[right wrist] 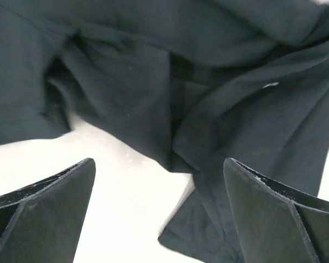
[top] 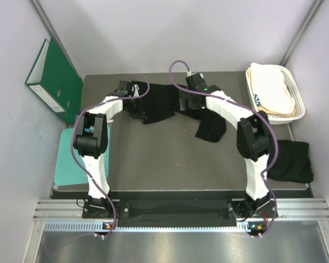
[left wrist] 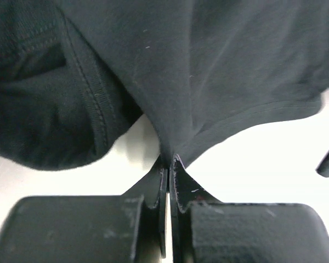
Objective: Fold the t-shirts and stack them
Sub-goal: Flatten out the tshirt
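A crumpled black t-shirt [top: 160,104] lies at the back middle of the table. My left gripper [top: 136,109] is at its left end. In the left wrist view this gripper [left wrist: 169,162] is shut on a pinch of the t-shirt [left wrist: 208,66], whose hem runs off to the right. My right gripper [top: 189,105] hovers over the shirt's right part. In the right wrist view it [right wrist: 159,162] stands wide open above folds of the t-shirt [right wrist: 153,82], nothing between its fingers [right wrist: 60,203]. A second black t-shirt [top: 291,161] lies folded at the table's right edge.
A white basket [top: 296,98] holding cream cloth stands at the back right. A green binder [top: 54,78] leans against the left wall. A teal mat [top: 66,164] lies at the left edge. The grey table [top: 164,159] runs between the two arms.
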{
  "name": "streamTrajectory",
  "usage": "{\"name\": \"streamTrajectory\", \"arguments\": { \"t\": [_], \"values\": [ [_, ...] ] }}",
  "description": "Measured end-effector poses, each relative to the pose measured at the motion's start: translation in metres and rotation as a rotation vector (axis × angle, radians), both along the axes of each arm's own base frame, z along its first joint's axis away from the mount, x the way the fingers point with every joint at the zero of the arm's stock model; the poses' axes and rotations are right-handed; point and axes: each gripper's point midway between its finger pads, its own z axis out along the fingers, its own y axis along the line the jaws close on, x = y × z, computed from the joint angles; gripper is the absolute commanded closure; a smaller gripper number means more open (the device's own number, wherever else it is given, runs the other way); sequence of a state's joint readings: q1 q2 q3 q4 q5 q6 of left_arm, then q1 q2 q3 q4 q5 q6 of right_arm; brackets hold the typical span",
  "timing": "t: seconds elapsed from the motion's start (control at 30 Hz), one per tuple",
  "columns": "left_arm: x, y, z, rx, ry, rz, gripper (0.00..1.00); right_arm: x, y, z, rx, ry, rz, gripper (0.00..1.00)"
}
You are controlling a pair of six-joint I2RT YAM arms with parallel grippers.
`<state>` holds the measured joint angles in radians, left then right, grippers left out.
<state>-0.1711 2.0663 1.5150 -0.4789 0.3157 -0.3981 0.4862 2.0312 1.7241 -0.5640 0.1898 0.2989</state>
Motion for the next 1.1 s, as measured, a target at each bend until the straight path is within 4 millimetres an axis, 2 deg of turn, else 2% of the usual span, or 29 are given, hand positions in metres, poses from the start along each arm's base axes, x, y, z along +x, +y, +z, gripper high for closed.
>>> {"name": "streamTrajectory", "arguments": {
  "t": [0.13,0.23,0.33,0.4,0.7,0.83,0.97,1.1],
  "values": [
    [0.006,0.0,0.014,-0.002,-0.033,-0.001,1.0,-0.01,-0.003,-0.039,-0.169,0.055,-0.023,0.05],
    [0.007,0.001,0.018,-0.001,-0.044,-0.001,1.0,-0.014,-0.023,-0.06,-0.288,0.101,-0.067,0.05],
    [0.006,0.002,0.017,0.005,-0.037,0.001,1.0,-0.018,-0.043,-0.07,-0.387,0.121,-0.113,0.05],
    [0.006,0.003,0.016,0.008,-0.036,0.003,1.0,-0.019,-0.054,-0.069,-0.429,0.119,-0.137,0.04],
    [0.006,0.006,0.017,0.02,-0.039,0.004,1.0,-0.027,-0.076,-0.053,-0.467,0.083,-0.206,0.02],
    [0.003,0.007,0.016,0.029,-0.037,-0.001,1.0,-0.031,-0.095,-0.046,-0.469,0.084,-0.243,0.02],
    [0.002,0.01,0.016,0.042,-0.04,-0.002,1.0,-0.024,-0.114,-0.041,-0.459,0.079,-0.287,0.02],
    [0.001,0.012,0.019,0.051,-0.046,0.002,1.0,-0.019,-0.124,-0.041,-0.443,0.079,-0.311,0.02]
  ]
}}
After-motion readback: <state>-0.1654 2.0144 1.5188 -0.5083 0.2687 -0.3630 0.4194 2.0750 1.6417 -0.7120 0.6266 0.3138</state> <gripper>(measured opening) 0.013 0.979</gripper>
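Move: Some 10 cm to the right of the open right hand, about 5 cm back and 9 cm below it, lies the t-shirt's right flap. The shirt corner pinched in the left fingers is about 20 cm to the right hand's left, level fore-and-aft and 7 cm lower; the white basket stands roughly 37 cm to its right and 8 cm farther out. From the left hand the right flap is about 31 cm right, 4 cm back, slightly below. Dropping about 7 cm onto the bunched cloth while rolling some 25 degrees so its left finger dips, the open right hand sweeps about 12 cm right over the flap, turning clockwise and easing up a few centimetres, its left fingertip against the fabric. The left hand keeps its pinch on the corner, rises about 2 cm, then drifts 1 cm left. ##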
